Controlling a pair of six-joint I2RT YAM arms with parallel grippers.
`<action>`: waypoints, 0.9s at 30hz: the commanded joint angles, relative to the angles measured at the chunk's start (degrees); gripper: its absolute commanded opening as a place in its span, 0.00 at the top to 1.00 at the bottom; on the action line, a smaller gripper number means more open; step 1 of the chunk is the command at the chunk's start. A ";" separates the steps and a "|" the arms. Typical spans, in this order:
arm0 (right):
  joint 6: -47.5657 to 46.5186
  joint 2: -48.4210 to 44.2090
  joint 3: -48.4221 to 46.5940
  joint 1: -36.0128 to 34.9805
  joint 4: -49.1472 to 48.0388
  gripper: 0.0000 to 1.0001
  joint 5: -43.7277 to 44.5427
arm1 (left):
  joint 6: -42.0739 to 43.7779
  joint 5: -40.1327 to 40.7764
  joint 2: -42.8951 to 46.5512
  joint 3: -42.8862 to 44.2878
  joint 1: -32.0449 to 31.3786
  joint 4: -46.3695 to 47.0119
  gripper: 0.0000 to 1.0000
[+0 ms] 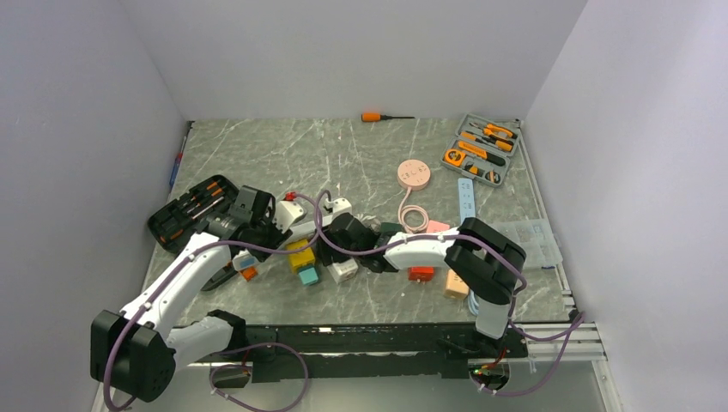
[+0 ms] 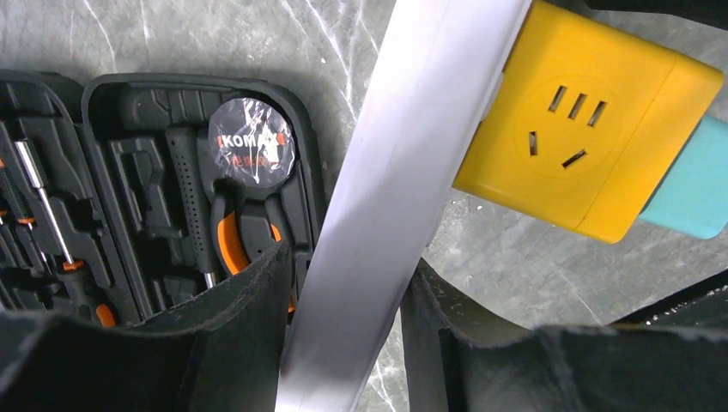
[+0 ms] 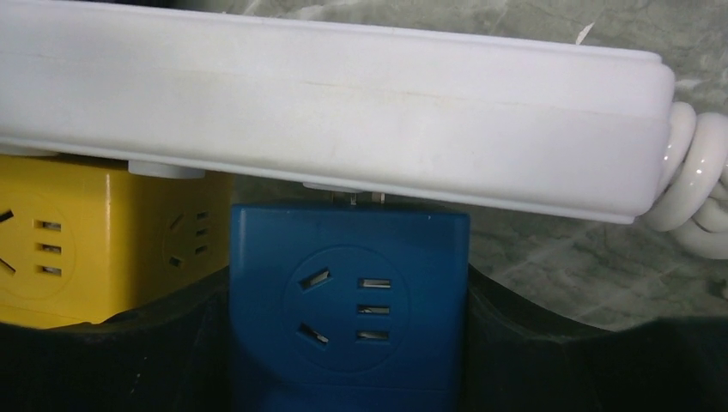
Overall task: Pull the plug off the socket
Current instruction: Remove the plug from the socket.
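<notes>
The socket is a long white power strip (image 3: 343,112) (image 2: 412,172) (image 1: 311,225) lying across the table. A blue plug cube (image 3: 348,309) sits against its side, with a short length of bare metal prongs (image 3: 365,199) showing between them. My right gripper (image 3: 348,343) (image 1: 345,236) is shut on that blue cube, one finger on each side. My left gripper (image 2: 343,343) (image 1: 273,230) straddles the strip further along, both fingers against it. Beside the blue cube, a yellow plug cube (image 3: 94,240) (image 2: 584,137) is seated on the strip.
A teal cube (image 2: 695,189) adjoins the yellow one. An open black tool case (image 2: 154,197) (image 1: 191,210) lies left of my left gripper. The strip's coiled white cable (image 3: 695,180) is at its end. A pink cabled disc (image 1: 413,174) and grey tool tray (image 1: 485,148) lie behind.
</notes>
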State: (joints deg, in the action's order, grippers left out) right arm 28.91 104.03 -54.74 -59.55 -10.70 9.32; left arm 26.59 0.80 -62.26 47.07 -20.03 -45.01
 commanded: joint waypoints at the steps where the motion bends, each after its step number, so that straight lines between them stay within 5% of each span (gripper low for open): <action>1: 1.69 0.21 -4.01 -1.10 10.27 0.85 -4.19 | -4.96 20.43 3.73 3.85 4.74 7.13 1.00; 6: -0.62 2.50 -9.88 -0.17 13.07 0.86 -1.37 | -6.00 11.03 5.63 1.65 4.74 4.99 1.00; 16: 0.62 6.25 -17.64 0.48 13.77 0.86 -4.86 | -4.80 29.88 3.82 1.72 4.74 10.16 1.00; 22: 2.62 5.91 -17.28 0.44 15.05 0.86 -7.12 | -3.96 34.38 3.60 0.98 5.04 12.87 1.00; 27: 4.38 1.16 -8.08 0.26 12.81 0.86 -7.61 | -4.88 32.61 3.65 1.98 5.79 11.86 1.00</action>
State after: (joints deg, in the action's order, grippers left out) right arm 30.61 111.70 -68.77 -59.07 3.46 3.31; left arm 23.44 26.70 -59.48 46.61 -14.87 -37.17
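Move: Between the hands spans the white socket strip. The left hand grips it, with the blue plug about 12 cm to that hand's right, 1 cm ahead and some 4 cm lower, and the yellow plug about 7 cm right and 2 cm back. The right hand holds the blue plug, prongs already partly out; the strip's part it faces is about 3 cm ahead and 3 cm left, and the yellow plug 6 cm left, 2 cm back. Pulling the strip off the blue plug, the left hand keeps its grip and goes about 9 cm left, rising and edging forward, fastest at the end, while it turns some 20 degrees counter-clockwise and its fingers tip up forward. The right hand keeps the plug pinched, follows about 4 cm left and a little forward, then reverses, drawing back and down with some rightward travel. ##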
